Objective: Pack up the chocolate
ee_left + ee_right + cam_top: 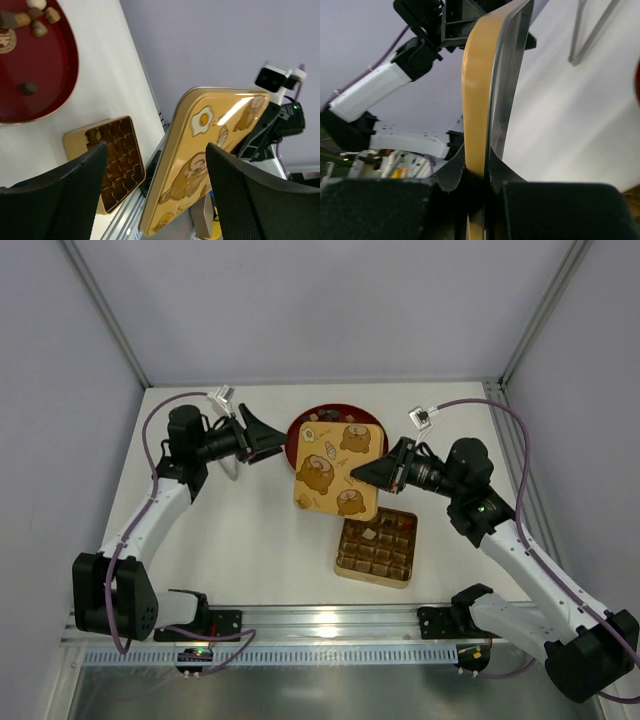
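Note:
Several small chocolate pieces (35,20) lie on the round red plate (50,80), partly hidden in the top view behind a gold lid (338,472) printed with cartoon pictures. My right gripper (385,472) is shut on that lid's right edge (485,90) and holds it tilted above the table. My left gripper (270,442) is open just left of the lid, fingers apart from it, with nothing between them. In the left wrist view the lid (210,150) stands on edge beyond the open left gripper (156,146). The gold gridded tin (377,546) holds a few pieces (385,527) in its far cells.
The tin (112,160) sits near the table's front edge, close to the rail. The red plate (300,430) is at the back centre. White enclosure walls surround the table. The left arm (370,90) shows beyond the lid in the right wrist view.

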You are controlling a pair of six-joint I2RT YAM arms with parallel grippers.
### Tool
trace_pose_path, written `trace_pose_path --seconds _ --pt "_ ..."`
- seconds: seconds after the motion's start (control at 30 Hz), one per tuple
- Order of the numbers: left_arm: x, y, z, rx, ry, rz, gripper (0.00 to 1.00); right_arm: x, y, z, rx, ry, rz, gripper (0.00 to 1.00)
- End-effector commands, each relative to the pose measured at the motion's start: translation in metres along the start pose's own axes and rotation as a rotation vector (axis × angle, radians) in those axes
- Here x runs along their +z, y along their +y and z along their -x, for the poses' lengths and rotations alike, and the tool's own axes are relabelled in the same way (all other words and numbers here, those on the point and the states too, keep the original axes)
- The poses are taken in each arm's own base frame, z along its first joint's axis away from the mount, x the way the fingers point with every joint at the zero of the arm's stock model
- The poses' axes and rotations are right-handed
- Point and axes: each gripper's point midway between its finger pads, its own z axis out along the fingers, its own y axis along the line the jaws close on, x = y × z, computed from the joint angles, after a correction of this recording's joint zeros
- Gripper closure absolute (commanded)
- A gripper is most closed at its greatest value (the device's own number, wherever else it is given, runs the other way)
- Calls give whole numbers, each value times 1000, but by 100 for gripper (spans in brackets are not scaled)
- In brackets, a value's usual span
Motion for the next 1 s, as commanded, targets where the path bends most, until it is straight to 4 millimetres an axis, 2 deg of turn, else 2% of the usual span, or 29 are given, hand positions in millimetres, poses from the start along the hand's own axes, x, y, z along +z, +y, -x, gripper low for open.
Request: trace_pose_path --seconds 0.0,0.03,0.07,0.2,0.47,0.57,0.6,0.63,0.73,0.97 --pt "-4 -60 6 127 -29 -227 22 -7 51 9 87 7 254 96" --pt "-2 -62 5 125 -26 -236 22 -6 45 6 110 7 251 96" --pt "2 -62 4 123 -14 -237 22 -8 52 11 126 -9 288 96" --pt "7 -65 -8 128 21 -262 23 -8 47 13 174 -26 302 96" --pt "10 -88 -28 95 89 -357 25 -8 40 19 238 -77 329 96" --pt "10 -94 -38 65 109 -380 30 -6 36 21 238 -90 314 96" --pt "10 -93 -40 49 114 -380 39 -5 34 22 231 -95 307 96" --pt "11 -94 -42 41 121 -383 44 -4 30 21 238 -93 293 96" --pt "14 -93 -52 17 155 -388 51 -2 26 20 240 -90 286 96" --pt "12 -96 -58 -32 185 -402 74 3 10 13 229 -74 225 96"
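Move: The lid hangs in the right gripper, its middle about 6 cm to that hand's left, 1 cm ahead and level with it. From the open left gripper, the lid's middle is some 11 cm right, 8 cm back and 4 cm higher. From the right hand, the chocolate box lies about 4 cm right, 2 cm back and 28 cm below; the red plate is about 4 cm left, 25 cm ahead and 31 cm below. Bring the left gripper right and back about 6 cm each way and up some 5 cm to the lid's free left edge, turning clockwise about 15 degrees and closing the fingers around that edge late in the reach. Keep the right fingers pinching the opposite edge; roll that hand nearly 20 degrees so the lid's left side lifts, then hold nearly still. ##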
